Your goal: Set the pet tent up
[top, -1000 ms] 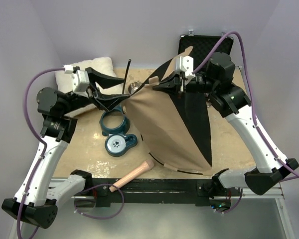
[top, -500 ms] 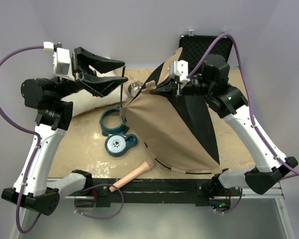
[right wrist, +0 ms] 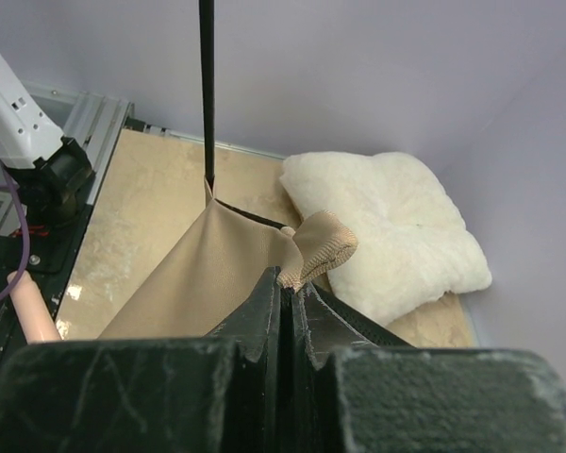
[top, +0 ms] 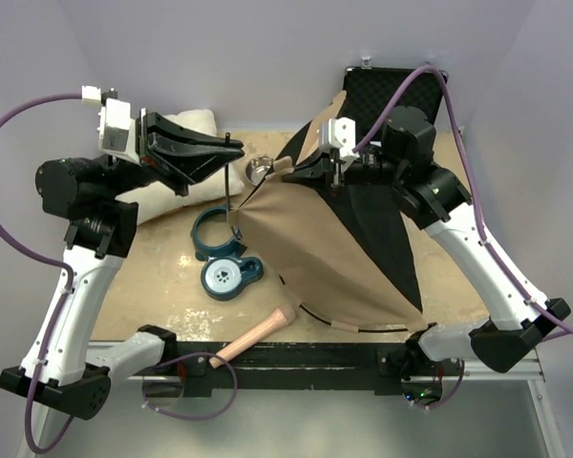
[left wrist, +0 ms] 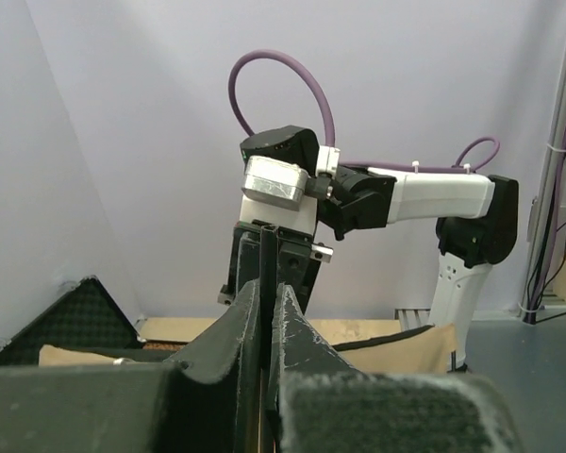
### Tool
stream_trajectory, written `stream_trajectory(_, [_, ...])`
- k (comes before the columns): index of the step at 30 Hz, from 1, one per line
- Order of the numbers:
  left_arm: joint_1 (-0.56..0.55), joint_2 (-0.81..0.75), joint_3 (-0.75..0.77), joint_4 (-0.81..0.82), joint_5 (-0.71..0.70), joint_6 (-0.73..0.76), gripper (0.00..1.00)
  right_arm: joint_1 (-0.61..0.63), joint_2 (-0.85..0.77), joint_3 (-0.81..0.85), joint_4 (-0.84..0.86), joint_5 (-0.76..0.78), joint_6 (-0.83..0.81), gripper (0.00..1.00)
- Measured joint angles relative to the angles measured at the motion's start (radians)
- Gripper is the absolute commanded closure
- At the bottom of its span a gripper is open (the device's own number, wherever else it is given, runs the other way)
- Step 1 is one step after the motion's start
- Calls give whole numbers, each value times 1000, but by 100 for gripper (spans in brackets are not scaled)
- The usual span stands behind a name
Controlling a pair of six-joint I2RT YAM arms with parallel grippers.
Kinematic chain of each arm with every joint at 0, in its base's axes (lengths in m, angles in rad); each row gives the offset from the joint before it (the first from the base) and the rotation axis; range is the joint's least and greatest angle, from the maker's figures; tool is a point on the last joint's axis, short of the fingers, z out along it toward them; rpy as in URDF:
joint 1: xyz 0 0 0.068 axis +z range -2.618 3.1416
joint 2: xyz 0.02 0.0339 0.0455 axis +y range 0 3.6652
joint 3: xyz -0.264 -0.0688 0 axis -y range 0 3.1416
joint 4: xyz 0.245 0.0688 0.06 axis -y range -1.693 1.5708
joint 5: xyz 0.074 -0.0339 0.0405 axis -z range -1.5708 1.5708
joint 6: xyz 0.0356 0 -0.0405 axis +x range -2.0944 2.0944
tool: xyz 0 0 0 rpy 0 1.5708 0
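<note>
The pet tent (top: 310, 248) is a tan fabric cone with a black panel, half raised in the middle of the table. My left gripper (top: 231, 143) is shut on the top of a thin dark pole (top: 229, 186) that stands up from the tent's left corner. In the left wrist view the pole (left wrist: 266, 247) sticks up between the closed fingers (left wrist: 297, 326). My right gripper (top: 288, 172) is shut on the tent's peak, pinching the fabric at the base of a tan webbing loop (right wrist: 323, 243). The same pole (right wrist: 207, 94) rises behind in the right wrist view.
A fluffy white pillow (top: 193, 126) lies at the back left, and an open black case (top: 392, 91) at the back right. Two teal round pieces (top: 218, 235) (top: 231, 277) and a small metal bowl (top: 259, 170) sit left of the tent. A pink-handled mallet (top: 258, 333) lies near the front edge.
My left gripper rose, then closed from open onto the pole, which now stands upright. My right gripper shifted slightly left with the tent's peak.
</note>
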Motion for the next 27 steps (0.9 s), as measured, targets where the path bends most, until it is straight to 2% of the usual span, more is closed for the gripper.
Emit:
stream_trajectory(5, [-8,-39,-66,-90,-14,33,100,12,0,-30,72,-6,51,100])
stream_trajectory(13, [-33,-27,-104,-519,-87,243,100,18,-9,-81,247,-87,146,100])
stream_trajectory(16, [-35,-16,-126,-640,-111,303,100,24,-17,-93,262,-117,145,100])
stream_trajectory(20, [-50,-17,-134,-736,-109,373,100,46,-17,-90,195,-137,62,100])
stream_trajectory(27, [-80,-31,-134,-820,-34,476,100,57,1,-16,-25,-141,-122,100])
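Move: My left fingers are already shut on the black pole near its top. The tent corner that takes the pole's lower end is about 20 cm below that hand, some 3 cm to its left and level with it fore and aft. The fabric loop in my right fingers lies roughly 6 cm ahead of the left hand, 8 cm to its right and 13 cm below. From my right hand the corner is about 12 cm left, 6 cm back and 8 cm lower. Keeping the pole pinched, I drive my left hand down about 17 cm towards the tent corner and in beside the loop, bowing out some 5 cm forward before easing partly back. The upward-pointing fingers tip to near level while the pole's top leans forward about 25 degrees. My right hand keeps the loop, drawing back about 4 cm and turning slightly counter-clockwise. ##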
